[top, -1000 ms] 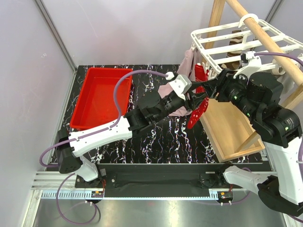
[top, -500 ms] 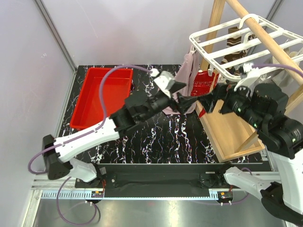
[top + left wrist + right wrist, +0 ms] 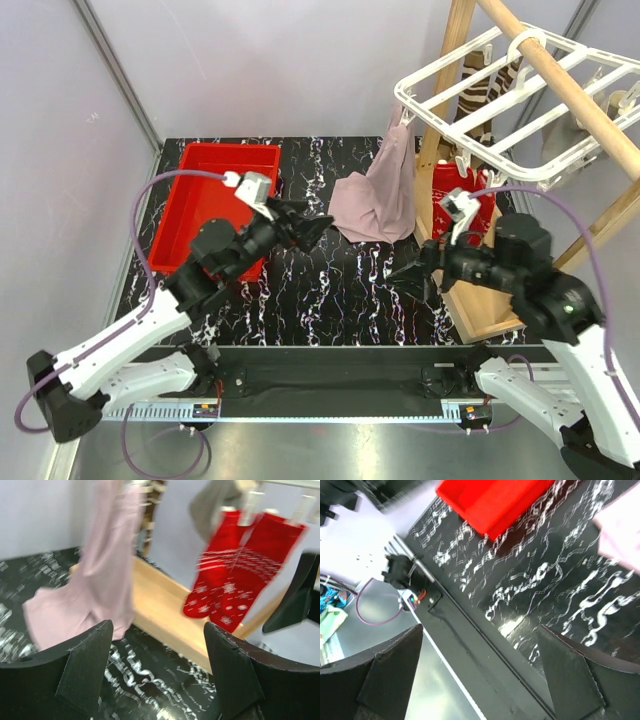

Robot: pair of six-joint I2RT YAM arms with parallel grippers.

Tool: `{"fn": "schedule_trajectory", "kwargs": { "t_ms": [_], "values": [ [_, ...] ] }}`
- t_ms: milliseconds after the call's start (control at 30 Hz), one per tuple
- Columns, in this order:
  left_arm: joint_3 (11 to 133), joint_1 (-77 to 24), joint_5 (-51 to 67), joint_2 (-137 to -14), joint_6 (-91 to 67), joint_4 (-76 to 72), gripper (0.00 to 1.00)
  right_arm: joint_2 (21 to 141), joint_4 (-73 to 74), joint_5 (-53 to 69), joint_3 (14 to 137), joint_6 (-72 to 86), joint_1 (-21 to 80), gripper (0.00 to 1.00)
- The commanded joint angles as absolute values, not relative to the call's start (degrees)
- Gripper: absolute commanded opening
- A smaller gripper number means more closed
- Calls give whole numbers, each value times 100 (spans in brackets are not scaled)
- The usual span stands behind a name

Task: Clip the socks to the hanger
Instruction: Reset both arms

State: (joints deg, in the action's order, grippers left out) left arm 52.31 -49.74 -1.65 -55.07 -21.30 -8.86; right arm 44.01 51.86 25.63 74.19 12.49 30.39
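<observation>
The white grid hanger [image 3: 500, 95] hangs from a wooden pole at the upper right. A mauve-pink cloth [image 3: 385, 195] hangs from its left corner, its lower end on the table. Two red socks with white specks [image 3: 445, 185] hang beside it, and striped socks [image 3: 490, 85] hang further back. In the left wrist view the pink cloth [image 3: 100, 580], the red socks [image 3: 235, 580] and a beige-grey sock [image 3: 215, 505] all hang ahead. My left gripper [image 3: 305, 228] is open and empty, left of the pink cloth. My right gripper [image 3: 415, 272] is open and empty, well above the table.
A red tub [image 3: 215, 195] stands at the back left and shows in the right wrist view [image 3: 495, 500]. The wooden pole [image 3: 560, 80] and its base board [image 3: 485, 295] fill the right side. The black marbled table [image 3: 340, 290] lies between the arms.
Both arms have pulled back from the hanger toward the near side. The red sock held between the grippers a second ago now hangs from the hanger. Both grippers are empty.
</observation>
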Motion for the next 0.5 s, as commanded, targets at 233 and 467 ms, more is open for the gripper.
{"fn": "schedule_trajectory", "kwargs": {
  "t_ms": [233,467],
  "values": [
    [3913,-4263,307,-4316,-2997,-966,82,3832,3192,1540,5978,2249,3067,100],
    [1445,-4069,712,-3587,-4305,-3889,84,3227,-1145,1380,2852,3400,3067,100]
  ]
}}
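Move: The red socks already hang clipped to the hanger, some 24 cm to the right of the left hand, about 4 cm ahead and level with it. From the right hand they are roughly 12 cm ahead, 9 cm to the right and a touch higher. The pink cloth hangs about 24 cm ahead of the left hand, 16 cm to its right and 20 cm lower; the red tray is about 20 cm ahead of that hand, 23 cm to its left and 34 cm below. Down and away from the hanger side, the empty left hand sinks about 9 cm while easing some 5 cm left, its fingers dipping slightly. The empty right hand first drops, then also moves forward, about 7 cm down and 6 cm out in all, its fingertips tilting up some 15 degrees as it turns a little clockwise. Both grippers stay open and touch nothing. ##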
